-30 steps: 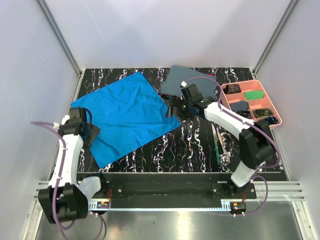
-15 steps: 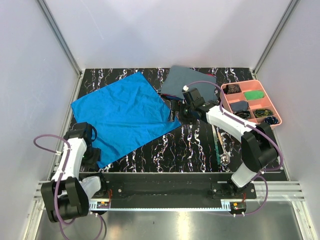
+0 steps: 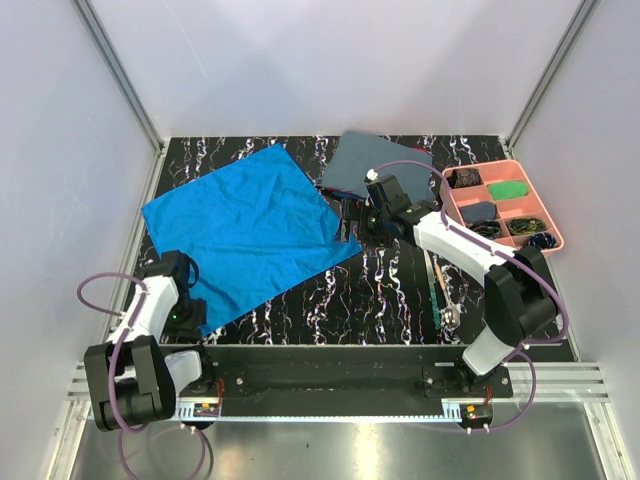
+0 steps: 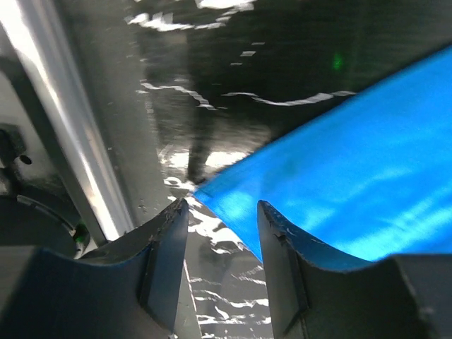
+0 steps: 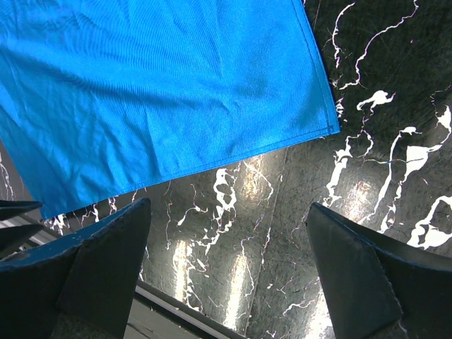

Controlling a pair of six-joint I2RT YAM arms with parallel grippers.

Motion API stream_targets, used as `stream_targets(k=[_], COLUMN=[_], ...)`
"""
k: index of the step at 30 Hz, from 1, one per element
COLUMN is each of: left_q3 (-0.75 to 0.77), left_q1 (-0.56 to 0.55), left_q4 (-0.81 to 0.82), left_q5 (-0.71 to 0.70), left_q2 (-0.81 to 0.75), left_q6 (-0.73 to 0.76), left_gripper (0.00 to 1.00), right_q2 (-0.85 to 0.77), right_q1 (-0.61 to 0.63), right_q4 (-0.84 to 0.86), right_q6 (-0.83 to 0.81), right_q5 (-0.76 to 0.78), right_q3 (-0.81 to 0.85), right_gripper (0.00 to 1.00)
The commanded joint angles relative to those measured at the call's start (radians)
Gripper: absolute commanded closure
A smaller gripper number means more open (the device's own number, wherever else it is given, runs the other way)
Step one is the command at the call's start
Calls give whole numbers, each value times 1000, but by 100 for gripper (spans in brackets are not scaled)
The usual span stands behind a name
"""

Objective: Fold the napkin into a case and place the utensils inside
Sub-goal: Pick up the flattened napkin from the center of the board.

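Note:
The napkin (image 3: 250,235) lies spread flat and unfolded on the black marbled table; no case is in view. My left gripper (image 3: 190,312) sits low at the napkin's near-left corner. In the left wrist view that corner (image 4: 212,198) pokes in between my left gripper's (image 4: 220,215) partly open fingers, and bare table shows in the gap. My right gripper (image 3: 350,222) hovers wide open by the napkin's right corner (image 5: 311,120), with only table between its fingers (image 5: 106,247). The utensils (image 3: 437,285), one green-handled, lie to the right of the napkin.
A dull grey-blue cloth (image 3: 380,160) lies at the back, behind the right gripper. A pink compartment tray (image 3: 540,199) with small items stands at the right edge. A metal rail (image 3: 340,385) runs along the near edge, and white walls close three sides.
My left arm has drawn back toward the near edge, down the napkin's left side to its near corner, and its jaws have narrowed. The right gripper has barely shifted.

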Motion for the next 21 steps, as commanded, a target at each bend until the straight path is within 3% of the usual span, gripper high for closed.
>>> stream_targets(k=[1, 9, 17, 21], left_q3=[-41, -102, -108, -82], left_q1=[3, 4, 4, 4], left_q4=[43, 109, 109, 92], left_q5=[-23, -32, 15, 25], left_q2=[-45, -48, -164, -230], left_q6=[-102, -105, -97, -62], left_gripper=[53, 50, 84, 90], right_q2=[-42, -16, 58, 110], right_q1=[-1, -1, -1, -1], right_q4=[29, 32, 23, -5], right_q6=[1, 0, -8, 7], right_q5=[11, 23, 97, 118], right_q3=[9, 0, 0, 14], right_gripper=[0, 0, 1, 5])
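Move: The napkin's near corner lies between the left hand's half-open fingers, about 1 cm back of the hand point and 2 cm below it; the napkin's left corner is some 33 cm farther ahead and 19 cm to the left. From the right hand, the napkin's right corner lies about 4 cm ahead, 4 cm to the right and 11 cm below. The folded grey cloth is about 30 cm ahead and 10 cm right of the right hand, and the green knife 11 cm back and 19 cm right. The napkin's near corner gets pinched by the left hand, which sinks about 1 cm to it, then shuts its half-open fingers nearly all the way while easing some 1 cm forward and a touch up, fingertips swinging roughly 10 degrees forward. The right hand, wide open, waits, then starts down about 3 cm towards the right corner. ##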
